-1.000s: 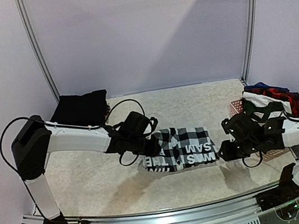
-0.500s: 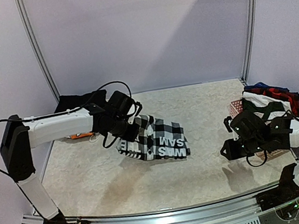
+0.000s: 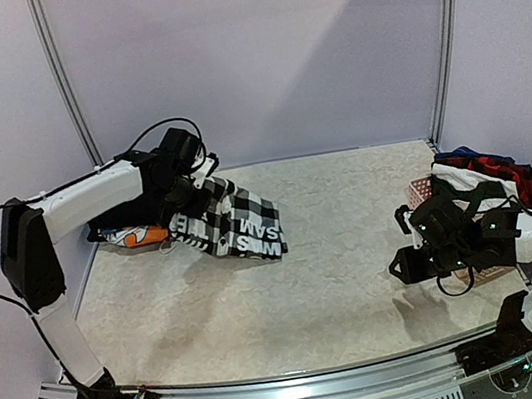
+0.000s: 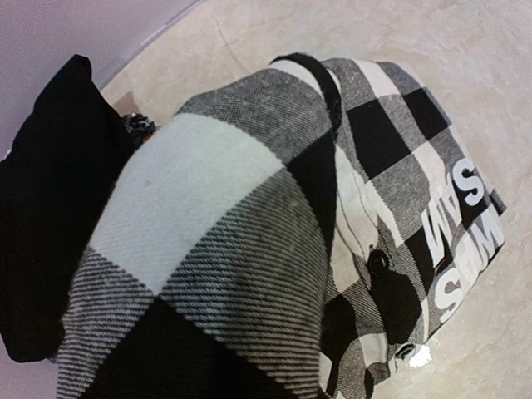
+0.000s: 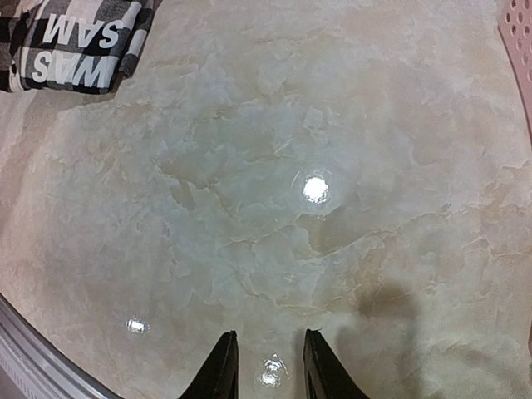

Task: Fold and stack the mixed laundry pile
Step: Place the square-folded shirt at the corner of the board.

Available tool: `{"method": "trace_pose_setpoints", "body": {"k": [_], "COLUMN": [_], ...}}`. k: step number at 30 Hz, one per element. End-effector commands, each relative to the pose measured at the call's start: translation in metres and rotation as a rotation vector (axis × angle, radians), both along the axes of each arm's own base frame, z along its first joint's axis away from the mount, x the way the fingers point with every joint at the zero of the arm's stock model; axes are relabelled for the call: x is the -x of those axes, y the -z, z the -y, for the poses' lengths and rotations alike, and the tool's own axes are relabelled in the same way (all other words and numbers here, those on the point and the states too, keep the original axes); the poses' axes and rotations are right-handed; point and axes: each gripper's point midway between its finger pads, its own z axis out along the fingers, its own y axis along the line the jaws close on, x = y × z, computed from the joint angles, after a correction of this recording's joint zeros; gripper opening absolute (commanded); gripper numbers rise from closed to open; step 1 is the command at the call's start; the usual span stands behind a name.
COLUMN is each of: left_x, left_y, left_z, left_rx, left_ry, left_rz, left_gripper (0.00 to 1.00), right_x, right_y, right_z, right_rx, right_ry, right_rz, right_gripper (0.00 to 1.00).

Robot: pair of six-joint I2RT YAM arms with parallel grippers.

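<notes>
The folded black-and-white checked garment (image 3: 240,226) with white lettering hangs from my left gripper (image 3: 188,200) at the back left, tilted down to the right. It fills the left wrist view as the checked garment (image 4: 249,208) and hides the fingers there. A black garment (image 4: 50,208) lies beside and under it, with an orange printed piece (image 3: 140,237) at its edge. My right gripper (image 5: 264,366) hovers over bare table near the front right, fingers apart with nothing between them. It sees the checked garment (image 5: 75,41) far off.
A pink perforated basket (image 3: 417,194) stands at the right edge with red and navy plaid cloth (image 3: 483,165) and other pieces piled in it. Its pink rim (image 5: 517,41) shows at the right wrist view's corner. The marbled table (image 3: 335,249) lies between the arms.
The left arm carried the checked garment from the table's middle up and back to the far left, over the black garment. The right gripper stayed near the front right.
</notes>
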Motion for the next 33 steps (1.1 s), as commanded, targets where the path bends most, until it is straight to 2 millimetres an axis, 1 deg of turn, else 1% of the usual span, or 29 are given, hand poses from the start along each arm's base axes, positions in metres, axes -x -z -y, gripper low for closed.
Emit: {"method": "trace_pose_setpoints", "body": {"k": [1, 3, 6, 10, 14, 17, 21, 24, 27, 31, 33], "left_x": [-0.021, -0.029, -0.038, -0.044, -0.051, -0.053, -0.054, -0.053, -0.054, -0.063, -0.067], "left_y": [-0.016, -0.023, -0.036, -0.053, -0.069, -0.078, -0.089, -0.097, -0.106, -0.128, -0.135], "left_z": [-0.013, -0.023, -0.035, -0.042, -0.063, -0.063, -0.064, -0.069, -0.080, -0.093, -0.098], "left_rx": [-0.040, -0.054, -0.027, -0.036, -0.073, -0.048, -0.071, -0.078, -0.135, -0.115, -0.105], "left_ry": [0.058, 0.046, 0.019, 0.052, 0.020, 0.040, 0.078, 0.091, 0.085, 0.060, 0.066], "left_rz": [0.004, 0.000, 0.013, 0.057, 0.078, 0.085, 0.100, 0.106, 0.115, 0.160, 0.173], "left_gripper": [0.00, 0.00, 0.00, 0.00, 0.00, 0.00, 0.00, 0.00, 0.00, 0.00, 0.00], "right_x": [-0.003, -0.003, -0.002, 0.000, 0.000, 0.000, 0.002, 0.003, 0.005, 0.006, 0.006], "right_y": [-0.009, -0.007, -0.006, -0.003, -0.001, 0.001, 0.002, 0.001, 0.000, -0.002, -0.003], "right_z": [-0.007, -0.006, -0.004, -0.002, -0.002, -0.002, -0.003, -0.003, -0.002, -0.002, -0.002], "right_rx": [-0.024, -0.020, -0.019, -0.012, -0.012, -0.012, -0.021, -0.039, -0.051, -0.068, -0.075], "right_ry": [-0.025, -0.025, -0.024, -0.025, -0.026, -0.027, -0.036, -0.039, -0.037, -0.036, -0.036], "right_rz": [0.026, 0.024, 0.026, 0.022, 0.027, 0.027, 0.023, 0.028, 0.033, 0.039, 0.042], "right_gripper": [0.28, 0.28, 0.28, 0.28, 0.28, 0.28, 0.27, 0.27, 0.27, 0.27, 0.27]}}
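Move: The plaid shirt, held by the left hand, is bound for the stack at the board's far left, topped by the folded black shirt: some 14 cm to that hand's left, 7 cm farther out and about 7 cm lower. The patterned laundry lies under the black shirt, about 13 cm left, 6 cm out and 12 cm below the left hand. From the right hand the black shirt is about 55 cm left and 28 cm ahead, slightly lower. The square-folded plaid shirt stays pinched at one end in the left gripper while the left hand lifts it about 10 cm and carries it some 8 cm left and 5 cm forward, towards and over the right side of the black shirt. The forward travel comes mostly early, after which the hand chiefly climbs, with only a slight wrist roll; its fingers keep their grip. ##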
